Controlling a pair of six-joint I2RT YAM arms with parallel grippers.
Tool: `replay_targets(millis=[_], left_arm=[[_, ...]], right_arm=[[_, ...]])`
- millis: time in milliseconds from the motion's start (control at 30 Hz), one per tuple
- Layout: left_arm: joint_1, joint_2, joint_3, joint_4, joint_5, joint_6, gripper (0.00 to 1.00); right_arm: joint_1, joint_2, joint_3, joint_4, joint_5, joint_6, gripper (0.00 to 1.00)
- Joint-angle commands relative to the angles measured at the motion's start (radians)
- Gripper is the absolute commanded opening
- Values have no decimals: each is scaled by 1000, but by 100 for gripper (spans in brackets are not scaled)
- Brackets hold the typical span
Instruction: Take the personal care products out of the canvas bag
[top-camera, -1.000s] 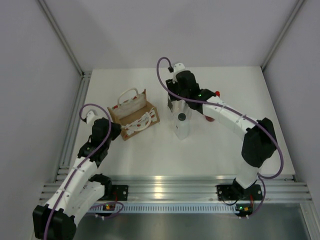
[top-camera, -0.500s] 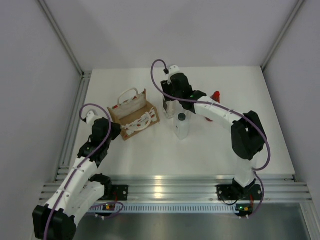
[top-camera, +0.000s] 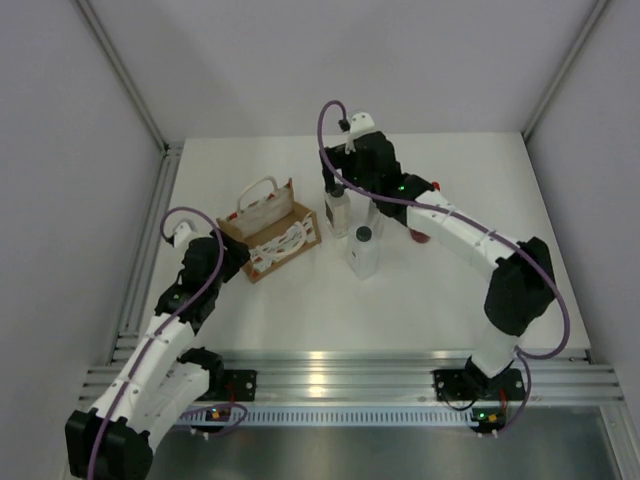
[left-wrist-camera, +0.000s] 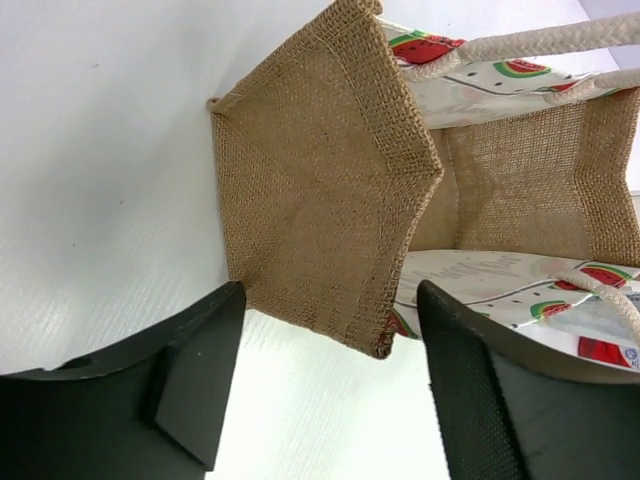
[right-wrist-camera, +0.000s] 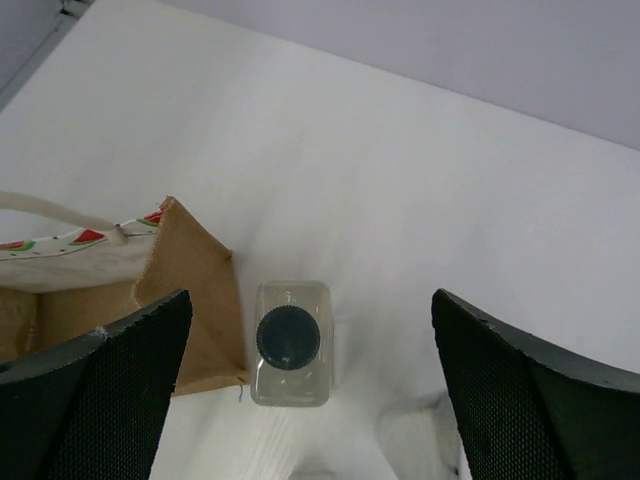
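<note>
The canvas bag stands left of centre, tan with white loop handles and a watermelon print; the left wrist view looks into its mouth. My left gripper is open at the bag's near corner, its jaws either side of the burlap edge without touching it. My right gripper is open wide above the pale dark-capped bottle, which stands upright right beside the bag's right end. A white bottle with a grey cap stands just in front. The red bottle is mostly hidden behind the right arm.
The right arm's forearm spans the table's right half. The grey rear wall and the side rails frame the white table.
Both grippers have opened. The left one let go of the bag, which turned slightly. The right one released the pale bottle beside the bag and rose above it.
</note>
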Motion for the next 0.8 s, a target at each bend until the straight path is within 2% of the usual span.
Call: replay_targets(millis=[0, 67, 167, 200, 467, 600, 700, 767], left_arm=[[2, -7, 65, -26, -17, 39, 76], [2, -13, 100, -60, -21, 58, 85], [2, -27, 166, -118, -26, 106, 92], [2, -30, 210, -136, -32, 126, 98], [2, 17, 481, -369, 8, 320, 99], [2, 11, 599, -507, -99, 420, 99], [2, -39, 608, -561, -205, 469, 99], [-1, -103, 593, -563, -190, 489, 98]], right_arm=[[11, -196, -30, -7, 25, -10, 99], [11, -253, -62, -27, 58, -19, 99], [6, -370, -127, -78, 135, -42, 100], [2, -423, -154, -96, 153, -44, 100], [-71, -703, -347, -292, 396, -19, 99], [-100, -898, -449, -419, 463, 31, 99], [-103, -1005, -489, -484, 471, 45, 99], [-103, -1059, -495, -522, 486, 51, 99]])
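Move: The emptied canvas bag's middle lies about 8 cm ahead of the left hand, 7 cm to its right and 7 cm lower, with the near left corner between the fingers. The right hand is above the just-released clear bottle, whose middle is some 16 cm below, 1 cm ahead and 1 cm left. From that hand the white bottle stands 9 cm back and 5 cm right, the pouch level and 9 cm right, the red bottle level and 20 cm right. Lift the left gripper about 16 cm straight up off the bag's near left corner while its fingers finish opening, then ease it a little left and back, rolling its left side up. Bring the right gripper, still wide open, up away from the clear bottle, then sweep it some 26 cm right and 18 cm back, high over the standing products, turning roughly 30 degrees clockwise. ##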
